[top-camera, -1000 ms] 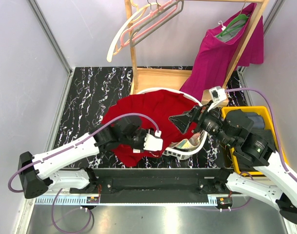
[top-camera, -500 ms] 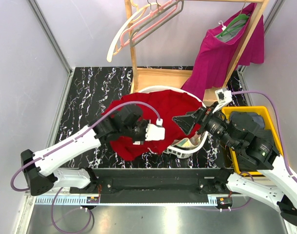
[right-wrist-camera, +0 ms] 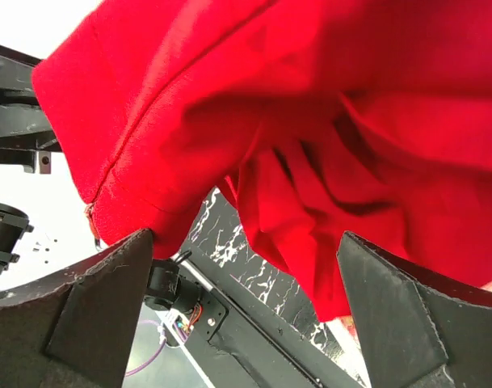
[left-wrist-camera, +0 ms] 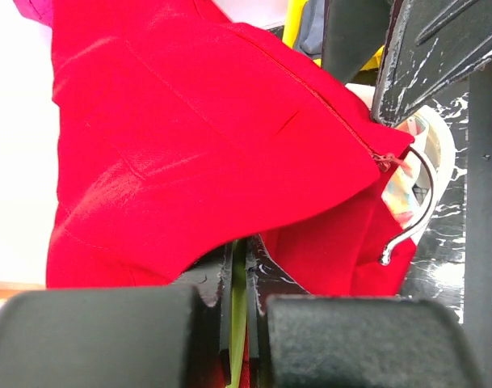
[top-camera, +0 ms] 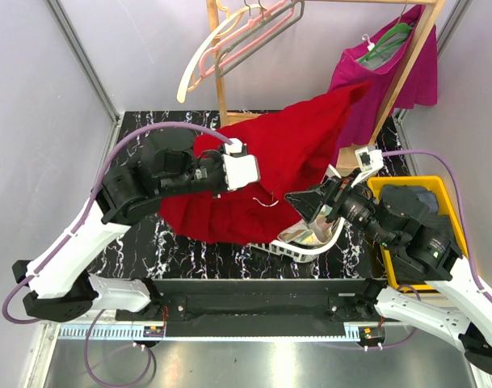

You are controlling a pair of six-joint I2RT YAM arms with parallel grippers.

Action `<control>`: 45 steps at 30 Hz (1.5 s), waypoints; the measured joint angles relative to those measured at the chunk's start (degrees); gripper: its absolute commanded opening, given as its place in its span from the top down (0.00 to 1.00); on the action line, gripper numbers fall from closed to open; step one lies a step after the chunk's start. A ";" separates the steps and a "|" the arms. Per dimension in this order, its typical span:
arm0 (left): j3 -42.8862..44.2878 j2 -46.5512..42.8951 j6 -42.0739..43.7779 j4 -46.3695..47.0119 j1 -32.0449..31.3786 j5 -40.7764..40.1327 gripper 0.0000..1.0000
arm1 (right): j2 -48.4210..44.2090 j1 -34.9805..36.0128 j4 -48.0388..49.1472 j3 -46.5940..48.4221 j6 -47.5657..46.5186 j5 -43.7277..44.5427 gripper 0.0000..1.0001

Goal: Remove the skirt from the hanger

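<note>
The red skirt [top-camera: 282, 158] hangs lifted above the table, draped from my left gripper [top-camera: 262, 179] up toward the wooden rack. In the left wrist view my left gripper [left-wrist-camera: 244, 279] is shut on a thin green strip of the hanger [left-wrist-camera: 239, 323], with red cloth [left-wrist-camera: 189, 137] spread over it. The hanger's metal hook [left-wrist-camera: 411, 218] curls out at the skirt's zip end. My right gripper [top-camera: 304, 206] stands open just below the skirt's right edge. In the right wrist view its fingers [right-wrist-camera: 100, 307] flank a hanging fold of the skirt [right-wrist-camera: 310, 105] without touching it.
A white basket [top-camera: 310, 238] with cloth sits under the skirt. A wooden rack [top-camera: 221, 89] at the back carries pale hangers [top-camera: 237, 40] and a magenta skirt [top-camera: 375, 73] on a green hanger. A yellow bin [top-camera: 439, 190] stands at the right.
My left gripper closed and rose up and back, pulling the red skirt off the basket into the air. The right gripper stayed open and shifted only a little.
</note>
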 measured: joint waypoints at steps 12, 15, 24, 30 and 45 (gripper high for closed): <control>-5.25 1.20 -5.20 -2.40 0.04 1.73 1.00 | 1.86 0.00 5.25 0.31 1.07 -0.98 0.00; -4.63 1.20 -6.03 -2.71 0.07 1.99 1.00 | 2.34 0.00 7.85 -0.85 0.85 -0.04 0.00; -1.27 0.68 -5.95 -5.01 0.39 1.62 1.00 | 7.21 0.00 8.13 -4.04 5.81 5.95 0.00; -1.31 0.07 -6.23 -5.05 0.76 1.55 1.00 | 6.91 0.00 12.24 -5.53 8.85 7.13 0.00; -1.66 -2.10 -6.21 -2.10 1.88 1.05 1.00 | 7.17 -4.83 45.83 -20.63 19.56 1.99 0.08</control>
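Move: The red skirt's waist edge, the part beside the hanger hook, lies about 6 cm ahead of the open right gripper and 5 cm to its left, nearly level with it. From the left gripper, which already pinches the green hanger inside the skirt, that edge is some 9 cm to the right and 2 cm ahead. The metal hook sits about 8 cm left of the right gripper and 1 cm ahead; the white basket's middle is roughly 30 cm below it, 6 cm ahead and 7 cm left. Work the open right gripper forward about 6 cm and left 4 cm onto the skirt's waist edge, rising slightly, dipping, then coming back up to its starting height while it tilts some 30 degrees, left side and fingertips rising; end with red cloth between the open fingers. With the left gripper keep the hanger pinched, sink about 5 cm, then rise most of the way back. ##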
